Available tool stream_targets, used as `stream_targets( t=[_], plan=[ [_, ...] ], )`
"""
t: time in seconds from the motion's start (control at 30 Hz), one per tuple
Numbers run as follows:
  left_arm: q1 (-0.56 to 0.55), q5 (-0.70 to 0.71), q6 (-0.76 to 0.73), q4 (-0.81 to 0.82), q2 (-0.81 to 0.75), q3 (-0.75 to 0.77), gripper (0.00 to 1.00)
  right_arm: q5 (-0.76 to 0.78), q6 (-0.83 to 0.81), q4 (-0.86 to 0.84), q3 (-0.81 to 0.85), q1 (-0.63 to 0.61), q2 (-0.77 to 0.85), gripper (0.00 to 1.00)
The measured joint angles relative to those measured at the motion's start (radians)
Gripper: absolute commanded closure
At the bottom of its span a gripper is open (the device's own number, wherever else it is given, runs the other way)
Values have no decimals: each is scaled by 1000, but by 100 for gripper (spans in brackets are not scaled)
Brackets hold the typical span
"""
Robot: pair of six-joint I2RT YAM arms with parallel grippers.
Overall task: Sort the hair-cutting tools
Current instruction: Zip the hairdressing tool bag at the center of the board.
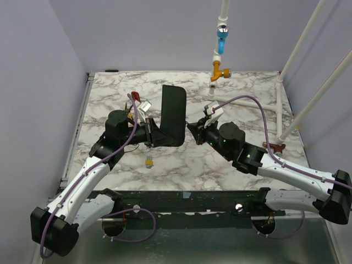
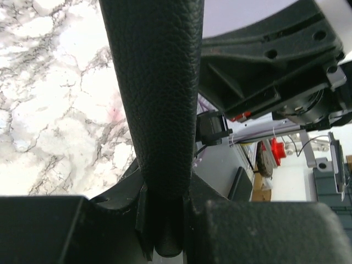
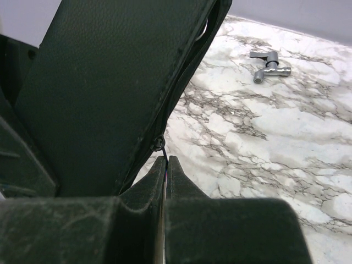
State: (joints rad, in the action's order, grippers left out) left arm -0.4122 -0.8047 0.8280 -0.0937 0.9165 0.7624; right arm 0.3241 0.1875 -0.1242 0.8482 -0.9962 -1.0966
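A black leather pouch (image 1: 174, 113) is held upright in the air over the middle of the marble table (image 1: 242, 99). My left gripper (image 1: 152, 135) is shut on its lower left edge, and the pouch (image 2: 157, 82) rises between the two fingers (image 2: 165, 220). From the right, my right gripper (image 1: 193, 128) is shut on a thin zipper pull cord (image 3: 163, 154) at the pouch's (image 3: 110, 93) corner, its tips (image 3: 166, 162) pressed together. The hair-cutting tools are hidden or out of view.
A red-handled tool (image 1: 133, 98) lies behind the left gripper. A small yellow object (image 1: 148, 161) sits in front of it. A red-brown piece (image 1: 275, 146) lies at the right. A grey metal fitting (image 3: 269, 63) rests on the marble. White pipes with a blue and orange valve (image 1: 221, 55) hang at the back.
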Motion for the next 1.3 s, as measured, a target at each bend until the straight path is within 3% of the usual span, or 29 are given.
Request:
stream_targets(
  t=[0.57, 1.07, 1.1, 1.17, 1.2, 1.3],
  plan=[
    [-63, -65, -74, -29, -50, -49, 100, 191, -76, -56, 56, 2, -16, 99],
    [-79, -67, -118, -21, -55, -80, 100, 239, -190, -59, 121, 2, -69, 99],
    [-79, -67, -121, -21, -57, -80, 100, 238, -192, -52, 126, 2, -69, 92],
    [-79, -61, -127, -24, -62, -81, 100, 236, -182, -22, 140, 2, -68, 60],
    [-79, -58, -130, -33, -70, -81, 100, 233, -168, -2, 150, 3, -67, 48],
    [-78, -24, -134, -70, -103, -81, 100, 220, -115, 55, 157, 16, -42, 27]
  ],
)
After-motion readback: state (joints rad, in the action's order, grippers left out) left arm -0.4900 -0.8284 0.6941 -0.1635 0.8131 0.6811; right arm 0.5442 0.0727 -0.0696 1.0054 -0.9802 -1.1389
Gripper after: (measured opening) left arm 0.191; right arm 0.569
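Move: The right fingers already pinch the zip pull on the bag's right edge. The bag's far right corner, where the pull is being taken, lies about 10 cm ahead, 1 cm left and 5 cm above. The tap is some 30 cm ahead and 6 cm left, the red cutter 24 cm ahead and 22 cm left, both roughly 25 cm lower. From the left hand, gripping the bag's near end, the pull is about 7 cm ahead, 5 cm right and 2 cm higher. Pinching the zip pull, the right hand draws it along the bag's right edge towards the far corner, going up about 5 cm, forward 4 and a little right, turning some 13 degrees clockwise; at the end its fingers open and let the pull go. The left hand keeps its grip and takes the bag back about 4 cm and slightly down, turning it clockwise. ##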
